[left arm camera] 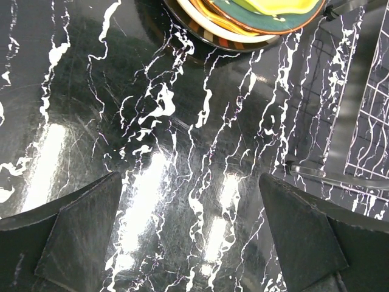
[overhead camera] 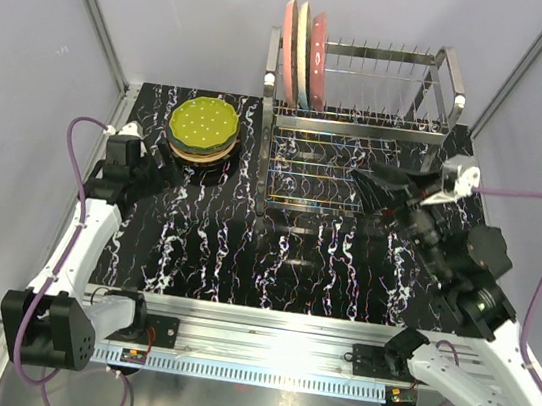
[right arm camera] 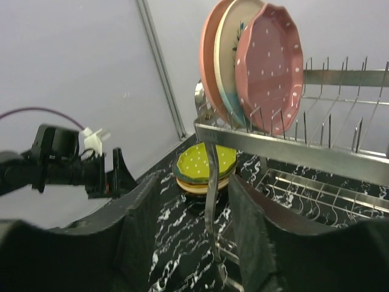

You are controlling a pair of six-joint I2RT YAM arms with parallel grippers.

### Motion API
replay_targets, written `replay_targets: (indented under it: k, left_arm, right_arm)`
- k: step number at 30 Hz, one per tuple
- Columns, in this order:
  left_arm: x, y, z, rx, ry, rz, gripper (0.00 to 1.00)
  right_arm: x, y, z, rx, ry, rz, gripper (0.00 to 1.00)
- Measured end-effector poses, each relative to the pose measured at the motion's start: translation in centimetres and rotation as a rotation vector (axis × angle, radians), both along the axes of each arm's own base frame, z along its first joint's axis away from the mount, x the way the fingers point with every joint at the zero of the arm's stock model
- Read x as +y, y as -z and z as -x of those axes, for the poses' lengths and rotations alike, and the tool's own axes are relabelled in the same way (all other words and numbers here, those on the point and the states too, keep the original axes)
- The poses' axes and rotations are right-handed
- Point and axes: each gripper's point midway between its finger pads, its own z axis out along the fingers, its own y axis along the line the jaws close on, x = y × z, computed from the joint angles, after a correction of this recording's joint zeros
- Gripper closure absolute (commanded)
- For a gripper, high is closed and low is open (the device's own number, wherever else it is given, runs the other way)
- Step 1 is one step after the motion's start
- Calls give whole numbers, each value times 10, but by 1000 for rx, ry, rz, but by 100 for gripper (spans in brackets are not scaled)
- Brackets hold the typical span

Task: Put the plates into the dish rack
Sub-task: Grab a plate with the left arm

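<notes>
Three plates stand upright in the left end of the dish rack [overhead camera: 367, 128]: a pink one [overhead camera: 286, 54], a cream and pale blue one [overhead camera: 299, 55] and a dotted pink one [right arm camera: 270, 67]. A stack of plates [overhead camera: 201, 131] lies flat on the table left of the rack, with a dotted green plate [right arm camera: 203, 159] on top. My left gripper [overhead camera: 166, 170] hovers open just in front of that stack [left arm camera: 243, 15], holding nothing. My right gripper [overhead camera: 367, 181] is open over the rack's lower tier and faces the rack's left end post [right arm camera: 209, 201]. Its fingers touch nothing.
The table [overhead camera: 205, 244] is black marble with white veins. Grey walls close in on the left, back and right. The rack's low wire tier [left arm camera: 364, 121] lies to the right of my left gripper [left arm camera: 189, 177]. Empty upright tines [right arm camera: 340, 131] fill the rest of the upper tier.
</notes>
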Motion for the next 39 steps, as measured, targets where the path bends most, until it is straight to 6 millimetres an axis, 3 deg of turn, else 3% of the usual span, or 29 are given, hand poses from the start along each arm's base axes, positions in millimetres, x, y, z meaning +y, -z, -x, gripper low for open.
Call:
replay_targets:
  k: [6,7,12,16,18,23,28,31,34,39]
  left_arm:
    - [8,2,0,7,-34,-28,1]
    - [9,3,1,12,-42,-34,1]
    - [14,6,-2,51,-73,-40,1]
    - [15,-14,-24,30,-82,-37,1]
    - [15,-25,-38,15,-83,-36,1]
    - [16,-40,-75,-9,-83,-38,9]
    - [20,-37,-109,14,-84,-55,13]
    - [22,-29,-128,35,-87,-63,21]
    - [25,-19,-145,55,-87,-73,22]
    - [28,13,-159,120,-89,-85,26]
  right_arm:
    - [-10,29,33,3,-72,44,57]
    - [-10,37,36,12,-88,52,64]
    - [-2,106,52,124,-177,87,69]
    - [0,158,58,225,-206,106,68]
    - [1,173,58,267,-211,107,67]
    - [5,190,54,345,-202,120,68]
    - [6,205,48,400,-179,146,70]
    - [5,205,47,404,-173,146,71]
    - [5,205,47,406,-173,144,74]
    - [6,207,47,412,-176,145,75]
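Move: The yellow plate topping the stack lies about 20 cm ahead of the left hand, 3 cm to its right and 10 cm below it. From that hand, the plates already racked stand about 19 cm ahead, 26 cm right and 30 cm higher, and the rack's near left leg meets the table 2 cm ahead, 19 cm right and 16 cm down. From the right hand, the yellow plate is some 29 cm ahead, 38 cm left and 39 cm below. The left hand, closing slightly, arcs about 16 cm forward towards the plate stack; the right sinks 20 cm. ##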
